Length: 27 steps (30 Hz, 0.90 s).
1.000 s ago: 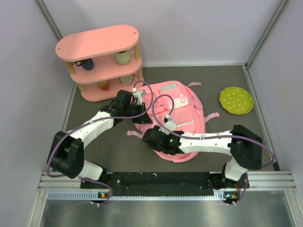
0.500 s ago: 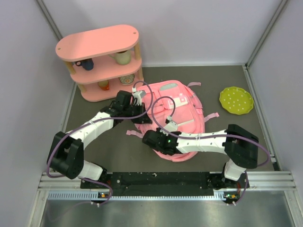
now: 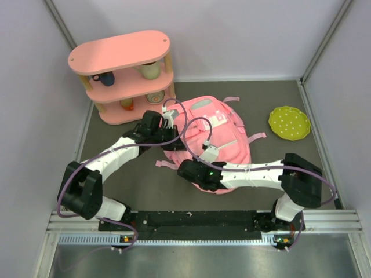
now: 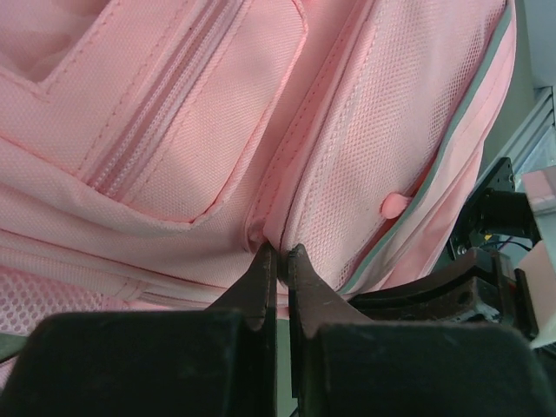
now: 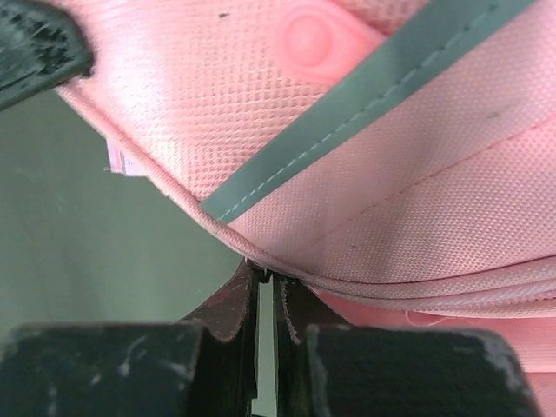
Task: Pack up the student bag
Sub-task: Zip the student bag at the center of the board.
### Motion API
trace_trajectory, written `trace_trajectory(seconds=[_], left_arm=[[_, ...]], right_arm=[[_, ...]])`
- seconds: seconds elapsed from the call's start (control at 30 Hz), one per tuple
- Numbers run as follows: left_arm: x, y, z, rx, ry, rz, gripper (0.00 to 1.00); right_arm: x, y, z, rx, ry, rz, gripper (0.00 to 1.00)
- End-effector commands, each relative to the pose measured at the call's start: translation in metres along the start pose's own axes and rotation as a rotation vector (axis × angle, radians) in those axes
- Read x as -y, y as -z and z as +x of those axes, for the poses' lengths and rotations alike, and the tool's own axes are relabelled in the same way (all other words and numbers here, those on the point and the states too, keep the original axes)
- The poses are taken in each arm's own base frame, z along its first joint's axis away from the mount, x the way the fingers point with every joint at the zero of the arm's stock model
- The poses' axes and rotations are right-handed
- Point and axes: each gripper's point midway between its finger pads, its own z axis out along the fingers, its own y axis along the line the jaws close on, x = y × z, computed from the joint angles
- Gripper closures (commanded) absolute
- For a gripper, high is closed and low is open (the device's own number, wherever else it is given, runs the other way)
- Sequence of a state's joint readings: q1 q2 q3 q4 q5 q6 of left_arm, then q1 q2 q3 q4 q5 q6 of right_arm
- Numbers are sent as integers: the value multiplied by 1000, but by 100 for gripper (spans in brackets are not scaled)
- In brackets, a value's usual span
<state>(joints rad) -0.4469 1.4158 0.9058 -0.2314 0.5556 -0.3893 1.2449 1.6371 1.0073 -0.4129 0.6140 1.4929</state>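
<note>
The pink student bag (image 3: pixel 217 136) lies in the middle of the dark mat, front pockets and white-and-pink patch facing up. My left gripper (image 3: pixel 174 136) is at its left edge, shut on a fold of the bag's fabric between two front pockets (image 4: pixel 276 248). My right gripper (image 3: pixel 188 171) is at the bag's near left corner, shut on the piped seam at the bag's edge (image 5: pixel 265 274). The bag fills both wrist views (image 5: pixel 391 156). The right arm lies across the bag's near side and hides it.
A pink oval three-tier shelf (image 3: pixel 122 75) stands at the back left with cups and small items on its tiers. A green dotted plate (image 3: pixel 288 122) lies at the right on the mat. Grey walls close in the sides and back.
The bag has shifted toward the back and its top has lifted and bunched. The left gripper stays shut on it and the right gripper has just closed on it; the right arm has moved slightly right.
</note>
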Motion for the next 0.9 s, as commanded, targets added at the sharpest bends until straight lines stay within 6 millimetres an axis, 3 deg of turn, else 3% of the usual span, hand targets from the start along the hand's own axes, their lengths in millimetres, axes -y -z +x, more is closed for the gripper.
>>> trace_trajectory(seconds=[0.0, 0.03, 0.1, 0.2, 0.3, 0.5, 0.6, 0.63, 0.77, 0.8, 0.87], left_arm=[[10, 14, 1, -4, -62, 32, 100], [8, 13, 2, -6, -65, 25, 100], [5, 11, 2, -11, -79, 20, 100], [2, 11, 1, -7, -94, 5, 100], [2, 12, 3, -10, -102, 9, 100], [0, 12, 7, -15, -90, -1, 100], [8, 12, 8, -15, -75, 46, 99], [10, 12, 11, -16, -70, 67, 76], [24, 23, 16, 29, -30, 114, 27], [33, 34, 12, 73, -10, 121, 20], [27, 41, 18, 110, 64, 76, 11]], right_arm=[[29, 14, -63, 164, 265, 34, 100], [40, 15, -58, 137, 307, 30, 100], [41, 27, -50, 72, 366, -49, 100], [86, 33, -38, 8, 419, -30, 100], [117, 35, -36, -2, 440, 0, 100], [120, 44, -51, 46, 463, -26, 100], [115, 45, -58, 68, 473, -34, 100], [109, 46, -57, 69, 472, -55, 100], [96, 47, -54, 56, 466, -113, 100], [94, 47, -52, 50, 461, -119, 100], [89, 47, -48, 33, 450, -146, 100]])
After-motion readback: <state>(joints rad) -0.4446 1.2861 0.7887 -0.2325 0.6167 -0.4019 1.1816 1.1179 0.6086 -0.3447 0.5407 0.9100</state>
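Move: The right gripper holds the zip pull at the bag's near-left part. The zip's right-hand end, by the near-right corner, lies some 21 cm to its right and 3 cm ahead; the front pocket zip is about 12 cm ahead and 15 cm right, and the left strap 4 cm ahead and 10 cm left. The left gripper already pinches the bag's edge; the zip pull sits roughly 9 cm back and 5 cm right of it, about 6 cm lower. Keep the zip pull pinched in the right gripper and draw it about 10 cm to the right along the bag's near side, quickly at first, lifting slightly and easing back a little, while the hand turns some 20 degrees counter-clockwise. Hold the bag's edge with the left gripper for most of the pull, then open its fingers wide and back off about 3 cm towards the base. ##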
